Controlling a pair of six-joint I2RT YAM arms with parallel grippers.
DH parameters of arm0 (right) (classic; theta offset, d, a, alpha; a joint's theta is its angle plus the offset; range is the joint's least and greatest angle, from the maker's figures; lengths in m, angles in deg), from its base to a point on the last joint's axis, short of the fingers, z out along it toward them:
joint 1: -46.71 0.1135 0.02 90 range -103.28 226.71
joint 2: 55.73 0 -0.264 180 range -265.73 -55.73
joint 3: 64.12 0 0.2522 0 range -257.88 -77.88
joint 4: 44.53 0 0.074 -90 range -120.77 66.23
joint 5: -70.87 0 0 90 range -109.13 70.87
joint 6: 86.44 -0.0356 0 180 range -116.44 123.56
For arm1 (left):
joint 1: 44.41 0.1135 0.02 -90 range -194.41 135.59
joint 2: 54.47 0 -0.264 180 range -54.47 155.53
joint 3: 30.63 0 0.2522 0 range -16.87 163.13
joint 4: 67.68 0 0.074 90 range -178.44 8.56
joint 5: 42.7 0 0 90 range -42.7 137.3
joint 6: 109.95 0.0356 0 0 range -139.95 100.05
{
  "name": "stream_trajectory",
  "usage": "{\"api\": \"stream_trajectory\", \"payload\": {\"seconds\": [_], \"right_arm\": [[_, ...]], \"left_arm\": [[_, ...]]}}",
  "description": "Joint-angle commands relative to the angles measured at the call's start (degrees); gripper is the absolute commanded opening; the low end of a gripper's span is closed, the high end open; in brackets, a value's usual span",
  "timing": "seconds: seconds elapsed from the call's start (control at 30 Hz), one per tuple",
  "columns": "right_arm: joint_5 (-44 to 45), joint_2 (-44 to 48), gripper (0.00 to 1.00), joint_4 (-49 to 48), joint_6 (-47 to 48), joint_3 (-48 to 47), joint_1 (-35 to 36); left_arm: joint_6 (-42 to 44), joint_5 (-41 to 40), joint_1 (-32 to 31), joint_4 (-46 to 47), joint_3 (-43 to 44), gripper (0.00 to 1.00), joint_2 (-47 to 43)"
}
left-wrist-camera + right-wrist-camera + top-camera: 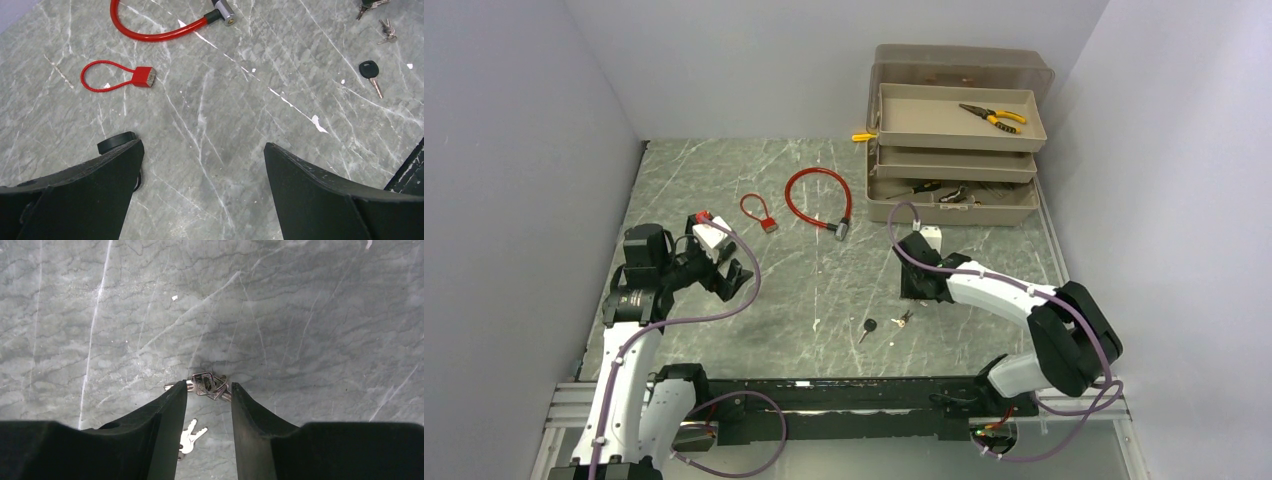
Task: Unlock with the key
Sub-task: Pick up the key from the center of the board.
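Note:
My right gripper [209, 385] is low over the table, its jaws closed in on both sides of a small bunch of keys [206, 382]; one key pokes out past the left finger. A pair of loose silver keys [190, 437] lies under it, and a black-headed key [867, 327] lies nearby. A small red cable padlock [759, 212] and a larger red cable lock [817, 198] lie further back. My left gripper [729, 278] stands wide open and holds nothing, with the padlock [145, 76] ahead of it.
An open tan toolbox [954, 140] with stepped trays stands at the back right, with yellow-handled pliers [994, 117] in its top tray. Grey walls close in the left, right and back. A black rail [844, 395] runs along the near edge.

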Motion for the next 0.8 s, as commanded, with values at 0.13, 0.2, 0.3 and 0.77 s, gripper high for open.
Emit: {"api": "stream_trajectory", "payload": {"seconds": [0.13, 0.2, 0.3, 0.77], "right_arm": [[-1.5, -2.78, 0.34, -3.51, -0.68, 1.21, -0.28], [-1.63, -3.97, 0.32, -4.29, -0.7, 1.24, -0.27], [-1.61, -5.46, 0.24, -4.97, -0.76, 1.02, -0.3], [-9.25, 4.0, 0.0, -3.61, 1.58, -1.75, -0.14]], "left_arm": [[1.21, 3.33, -0.5, 1.2, -0.12, 0.99, -0.59], [1.63, 3.82, -0.73, 0.81, 0.13, 0.99, -0.39], [2.53, 4.75, -0.87, -0.04, 0.28, 0.99, -0.22], [7.12, 3.0, -9.37, 3.82, -3.03, 0.95, -1.34]]}}
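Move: The dark-ringed key bunch lies right at the right hand's half-open fingertips, about 1 cm ahead, centred left to right and roughly 2 cm below. The silver keys lie about 4 cm back and 2 cm left of that hand, the black-headed key some 5 cm back and 8 cm left, both on the same table top. From the left hand the bunch is about 29 cm right, 2 cm ahead and 19 cm lower. Down and slightly forward, about 1.5 cm onto the key bunch, the right hand shuts its half-open fingers fully, pinching the bunch at the tips; it then eases left, a little back and up by under a centimetre. The empty left hand swings about 3 cm right, also back and down over the table, turning some 10 degrees clockwise, fingers still wide. ##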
